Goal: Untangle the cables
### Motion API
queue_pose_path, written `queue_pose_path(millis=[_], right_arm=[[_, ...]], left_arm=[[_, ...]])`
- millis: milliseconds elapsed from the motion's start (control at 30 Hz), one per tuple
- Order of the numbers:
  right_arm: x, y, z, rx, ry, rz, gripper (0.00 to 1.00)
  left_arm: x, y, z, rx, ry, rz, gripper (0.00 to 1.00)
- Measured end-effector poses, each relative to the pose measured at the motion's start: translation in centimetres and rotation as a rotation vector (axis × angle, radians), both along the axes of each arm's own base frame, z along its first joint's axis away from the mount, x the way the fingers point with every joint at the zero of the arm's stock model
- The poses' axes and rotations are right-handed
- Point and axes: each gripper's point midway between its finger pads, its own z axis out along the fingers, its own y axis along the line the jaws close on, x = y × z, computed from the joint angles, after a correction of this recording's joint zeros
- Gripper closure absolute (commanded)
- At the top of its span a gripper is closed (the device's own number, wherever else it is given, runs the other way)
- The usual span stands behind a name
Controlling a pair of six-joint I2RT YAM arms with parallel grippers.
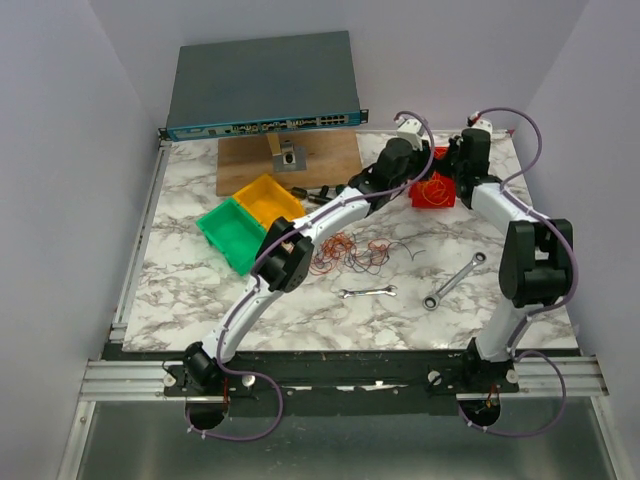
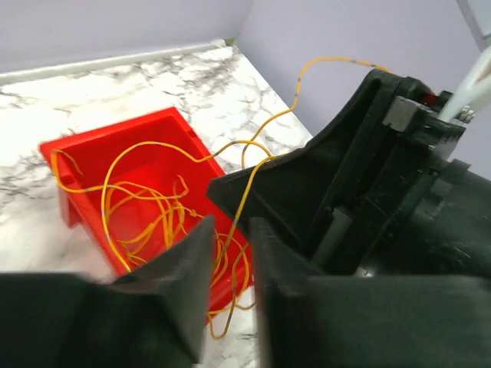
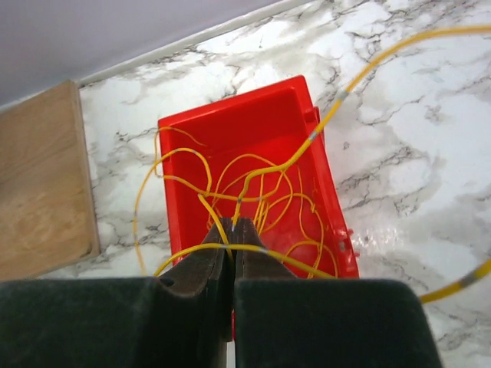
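Several yellow cables [image 3: 261, 203] lie looped in a red bin [image 3: 230, 102] at the back right of the table. My right gripper [image 3: 232, 224] is above the bin, shut on one yellow cable, while another strand crosses its fingers. My left gripper [image 2: 232, 226] hangs over the bin's [image 2: 115, 134] corner with its jaws slightly apart. A yellow cable [image 2: 253, 180] runs loose through the gap and up to the right gripper's dark body [image 2: 368, 176]. A tangle of orange, red and dark cables [image 1: 345, 255] lies mid-table. In the top view both grippers [image 1: 420, 172] [image 1: 447, 172] meet over the bin [image 1: 432, 203].
A green bin [image 1: 232, 232] and a yellow bin [image 1: 268, 198] stand left of the tangle. Two wrenches [image 1: 368, 292] [image 1: 453, 280] lie toward the front. A wooden board [image 1: 290, 160] and a network switch [image 1: 262, 85] are at the back.
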Motion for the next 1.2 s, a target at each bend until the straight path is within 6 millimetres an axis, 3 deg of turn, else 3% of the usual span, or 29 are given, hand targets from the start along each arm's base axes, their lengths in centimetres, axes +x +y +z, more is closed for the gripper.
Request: queue_pose_path(millis=[200, 367, 400, 433, 500, 567, 767, 833, 900, 1000, 1200], right_arm=[[2.9, -1.0, -1.8, -0.024, 0.024, -0.010, 0.99], [3.3, -1.7, -5.0, -0.048, 0.091, -0.016, 0.99], [3.3, -1.7, -5.8, -0.052, 0.111, -0.015, 0.99], [3.2, -1.7, -6.5, -0.056, 0.131, -0.012, 0.99], [3.2, -1.7, -7.7, -0.059, 0.163, -0.007, 0.99], [3.2, -1.5, -8.6, -0.056, 0.193, 0.006, 0.99], [2.4, -0.8, -10.2, -0.037, 0.272, 0.039, 0.99], [1.9, -0.8, -10.8, -0.033, 0.293, 0.038, 0.99], [0.7, -0.7, -11.9, -0.030, 0.329, 0.037, 0.99], [-1.4, -0.2, -13.0, -0.021, 0.371, 0.039, 0.99], [-6.7, 1.9, -13.0, -0.029, 0.446, 0.032, 0.99]], left_arm=[[1.4, 1.6, -0.1, -0.038, 0.034, 0.057, 0.38], [-0.5, 2.8, -0.5, -0.001, 0.084, 0.039, 0.30], [-1.2, 3.1, -1.5, 0.024, 0.110, 0.028, 0.29], [-1.6, 3.3, 0.8, 0.002, 0.087, 0.024, 0.28], [-2.7, 3.8, 2.8, -0.004, 0.073, 0.003, 0.27], [-4.0, 4.9, 6.3, -0.023, 0.045, -0.012, 0.27], [-8.7, 9.2, 16.7, -0.094, -0.073, -0.035, 0.27], [-10.2, 10.7, 19.0, -0.110, -0.101, -0.036, 0.27], [-11.5, 12.1, 20.4, -0.119, -0.121, -0.036, 0.27], [-13.0, 13.7, 20.6, -0.111, -0.122, -0.036, 0.28], [-15.5, 16.2, 17.8, -0.057, -0.068, -0.036, 0.28]])
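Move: In the red bin lies a loose clump of yellow cable; the bin's middle is about 5 cm ahead of the right hand, hardly off to either side, and some 13 cm below. The green screwdriver lies level with that hand, roughly 27 cm to its left, and the ring wrench 23 cm back and 3 cm right. From the left hand the bin is about 6 cm ahead, 3 cm right and 17 cm down, the screwdriver 1 cm ahead and 24 cm left. Lowering the yellow cable into the red bin, the right hand eases forward, sinks about 13 cm with its fingers tipping down some 25 degrees, then drags the bin about 9 cm back and slightly left, its fingers still shut on the cable. The left hand spreads its already parting fingers wide, then after a slight dip climbs back, left and away from the bin. ##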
